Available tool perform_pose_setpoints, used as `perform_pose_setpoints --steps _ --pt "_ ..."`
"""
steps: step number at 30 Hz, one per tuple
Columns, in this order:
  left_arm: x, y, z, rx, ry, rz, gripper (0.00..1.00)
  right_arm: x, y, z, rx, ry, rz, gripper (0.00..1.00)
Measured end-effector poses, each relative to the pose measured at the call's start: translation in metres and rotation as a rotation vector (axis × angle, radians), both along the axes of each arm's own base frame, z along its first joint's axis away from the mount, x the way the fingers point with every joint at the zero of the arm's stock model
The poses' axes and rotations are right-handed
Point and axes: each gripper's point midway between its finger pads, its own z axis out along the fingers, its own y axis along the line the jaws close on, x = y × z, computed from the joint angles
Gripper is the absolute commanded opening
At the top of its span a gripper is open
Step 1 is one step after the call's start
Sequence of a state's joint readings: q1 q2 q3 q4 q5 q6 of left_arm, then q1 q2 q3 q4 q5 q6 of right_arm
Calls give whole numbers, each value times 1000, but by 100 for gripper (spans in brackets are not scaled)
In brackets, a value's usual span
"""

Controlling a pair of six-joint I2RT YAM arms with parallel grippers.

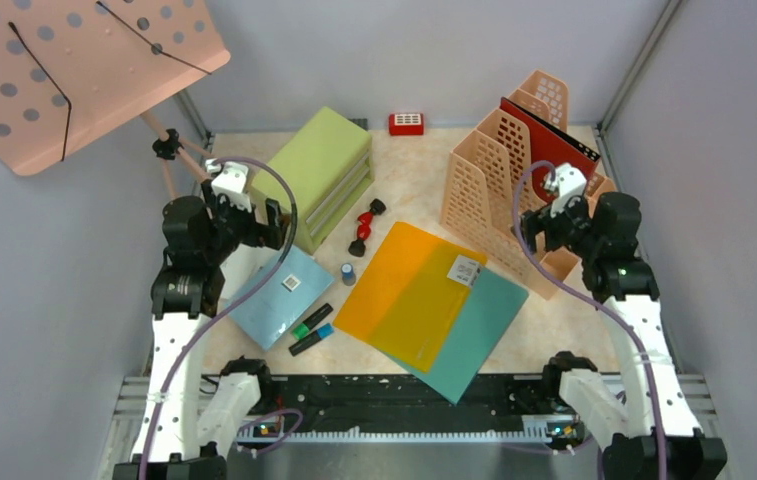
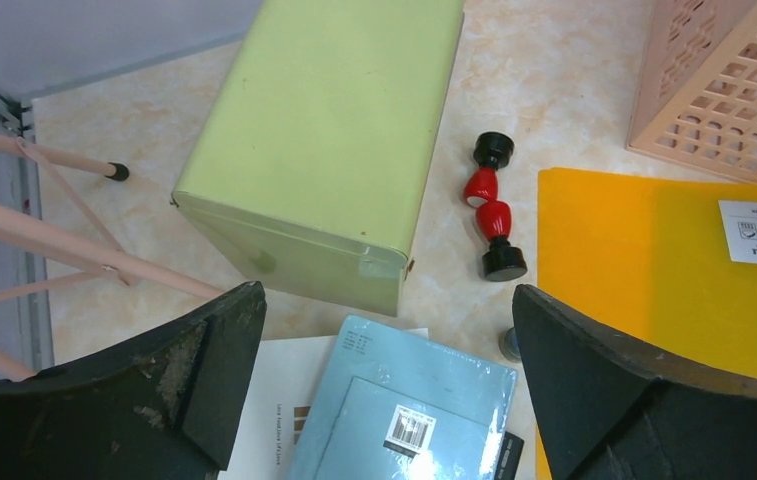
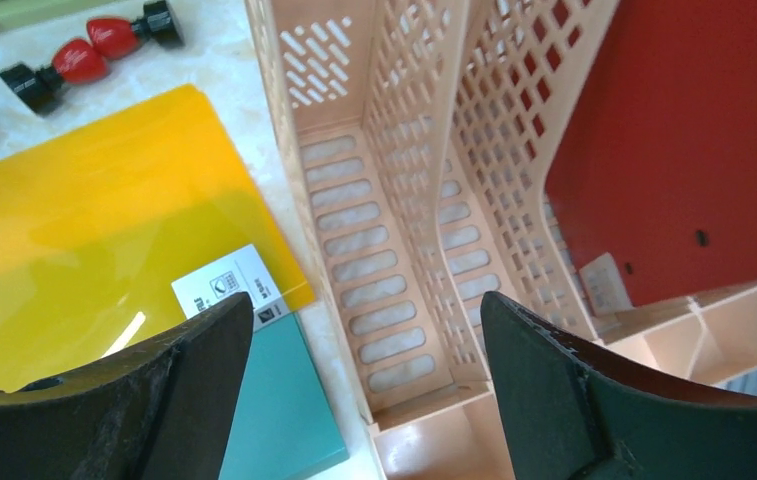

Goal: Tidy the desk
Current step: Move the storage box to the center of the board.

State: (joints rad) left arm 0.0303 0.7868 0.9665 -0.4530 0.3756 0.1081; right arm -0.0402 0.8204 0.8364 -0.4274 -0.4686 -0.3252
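Note:
The desk (image 1: pixel 419 175) is a beige marbled top. On it lie an orange folder (image 1: pixel 404 285) over a teal folder (image 1: pixel 479 335), a light blue book (image 1: pixel 279 300), green and blue markers (image 1: pixel 311 330), a small grey cap (image 1: pixel 348 272) and a red-and-black dumbbell-shaped piece (image 1: pixel 365 225). My left gripper (image 2: pixel 384 300) hangs open above the book (image 2: pixel 424 410), beside the green drawer cabinet (image 2: pixel 334 130). My right gripper (image 3: pixel 366 305) is open over the near end of the peach file rack (image 3: pixel 394 190), holding nothing. A red folder (image 3: pixel 694 130) stands in the rack.
A peach perforated board (image 1: pixel 64 70) on a tripod stands at the back left. A small red box (image 1: pixel 406 123) sits by the back wall. White paper (image 2: pixel 284 400) lies under the book. Grey walls close in both sides and a black rail (image 1: pixel 404 395) runs along the front.

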Motion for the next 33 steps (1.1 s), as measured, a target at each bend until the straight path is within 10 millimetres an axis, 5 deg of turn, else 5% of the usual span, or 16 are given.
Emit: perform_pose_setpoints --steps 12,27,33 --pt "5 -2 -9 -7 37 -15 99 34 44 -72 -58 136 111 72" --pt "11 0 -14 -10 56 2 99 74 80 -97 -72 124 81 32" --pt "12 1 -14 -8 57 9 99 100 86 -85 -44 124 36 9"
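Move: The storage box's middle is about 10 cm ahead of the right hand, roughly level with it sideways and 13 cm lower; the rim of its left wall, the part to grip, is some 10 cm ahead, 8 cm to the left and 9 cm below. The red folder standing in the box is about 17 cm ahead and 6 cm right, the flat orange folder about 23 cm left and 7 cm back. From the left hand, the box's middle is roughly 50 cm right and 10 cm ahead. The right hand swoops forward, left and down onto the storage box's left wall, sinking steeply at first and then running mainly forward, about 10 cm forward and 8 to 9 cm left in all, with nearly 10 cm of drop before it comes back up about 1 cm while still going forward. On the way the fingers, still well open at the start, tip down a few degrees and close to nearly shut, one on each side of the upright left wall, so that they pinch its upper edge. ##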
